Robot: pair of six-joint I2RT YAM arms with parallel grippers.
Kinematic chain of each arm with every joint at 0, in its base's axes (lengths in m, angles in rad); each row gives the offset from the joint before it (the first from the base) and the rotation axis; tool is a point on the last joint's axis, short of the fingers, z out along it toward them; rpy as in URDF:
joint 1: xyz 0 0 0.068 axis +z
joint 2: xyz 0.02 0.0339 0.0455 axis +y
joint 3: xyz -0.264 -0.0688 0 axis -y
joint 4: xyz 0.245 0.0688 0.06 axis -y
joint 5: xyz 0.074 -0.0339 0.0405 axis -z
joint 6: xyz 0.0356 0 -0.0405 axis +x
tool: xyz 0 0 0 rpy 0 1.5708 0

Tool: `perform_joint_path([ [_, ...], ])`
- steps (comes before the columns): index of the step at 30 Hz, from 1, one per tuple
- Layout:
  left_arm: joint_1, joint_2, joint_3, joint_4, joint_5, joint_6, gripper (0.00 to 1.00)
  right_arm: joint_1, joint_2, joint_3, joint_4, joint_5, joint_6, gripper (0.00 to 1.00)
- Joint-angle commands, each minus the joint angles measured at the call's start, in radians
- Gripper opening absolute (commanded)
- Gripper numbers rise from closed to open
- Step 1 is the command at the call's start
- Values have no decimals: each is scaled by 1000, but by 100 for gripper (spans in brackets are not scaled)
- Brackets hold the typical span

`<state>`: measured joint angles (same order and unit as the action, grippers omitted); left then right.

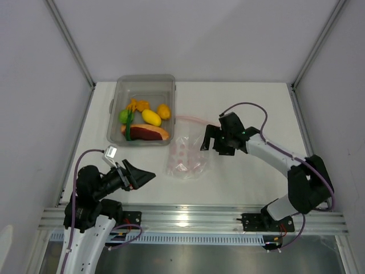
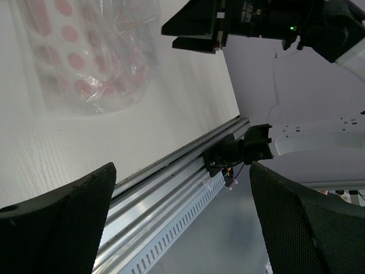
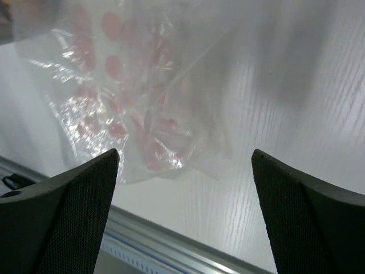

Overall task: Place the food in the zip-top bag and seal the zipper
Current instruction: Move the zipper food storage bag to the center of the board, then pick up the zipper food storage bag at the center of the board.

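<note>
The food sits in a clear grey bin (image 1: pixel 146 77) at the back left: a yellow lemon (image 1: pixel 151 117), an orange fruit (image 1: pixel 164 111), a green lime (image 1: pixel 123 116), a green stalk (image 1: pixel 129 130), an orange cluster (image 1: pixel 137 105) and a long dark-red and tan slice (image 1: pixel 147 133). The zip-top bag (image 1: pixel 185 153) (image 2: pixel 91 57) (image 3: pixel 131 103) lies crinkled and flat on the table right of the bin, with pink dots showing through it. Its pink zipper (image 1: pixel 191 119) runs along the far edge. My right gripper (image 1: pixel 209 142) (image 3: pixel 185 154) hangs open just right of the bag, holding nothing. My left gripper (image 1: pixel 149 176) (image 2: pixel 181 171) is open near the front edge, left of the bag.
A metal rail (image 1: pixel 194 218) runs along the table's near edge, carrying both arm bases. White walls and grey frame posts (image 1: pixel 71 43) enclose the table. The right gripper's black body (image 2: pixel 228 23) shows in the left wrist view, right of the bag.
</note>
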<state>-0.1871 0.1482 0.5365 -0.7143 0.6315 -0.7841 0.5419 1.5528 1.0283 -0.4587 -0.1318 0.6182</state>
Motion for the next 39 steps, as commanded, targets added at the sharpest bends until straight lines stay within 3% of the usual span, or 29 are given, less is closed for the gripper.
perform_joint_path([
  [1, 8, 5, -7, 27, 27, 8, 99, -14, -163, -31, -32, 18, -17, 99],
  [6, 8, 47, -17, 45, 27, 17, 99, -195, -266, -91, -60, -43, -77, 99],
  [7, 8, 53, -10, 49, 28, 17, 100, -276, -260, -103, -42, -87, -77, 99],
  [10, 8, 65, 2, 47, 36, 14, 99, -345, -186, -96, 47, -216, -66, 99],
  [17, 8, 16, 43, -2, 39, -12, 99, -359, 75, 96, 144, -252, -58, 99],
  [22, 8, -25, 37, -22, 48, -30, 100, -394, 194, 144, 218, -281, -17, 96],
  [35, 8, 21, 54, -7, 62, -17, 100, -441, 452, 116, 540, -451, 127, 73],
  [39, 8, 33, 51, 3, 65, -17, 99, -436, 492, 118, 594, -492, 153, 61],
])
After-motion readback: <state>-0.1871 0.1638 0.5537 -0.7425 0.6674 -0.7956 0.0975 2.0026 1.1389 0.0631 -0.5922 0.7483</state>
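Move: Ahead of the right hand by about 16 cm, 5 cm to its right and some 7 cm below is the right end of the bag's pink zipper strip. The bag's middle is only about 4 cm forward and 7 cm left, also 7 cm lower. The food tray's middle sits roughly 20 cm forward and 28 cm left. From the left hand, the strip's end is about 33 cm forward, 27 cm right and 20 cm down. Rising about 6 cm off the bag while swinging some 10 cm right, the right hand then reaches forward and sinks towards the right end of the zipper strip, ending about 15 cm farther out and lower than it began. The wrist rolls its left side up some 25 degrees and turns a little clockwise; the wide-open fingers draw partly shut around that corner, with no pinch visible yet. ##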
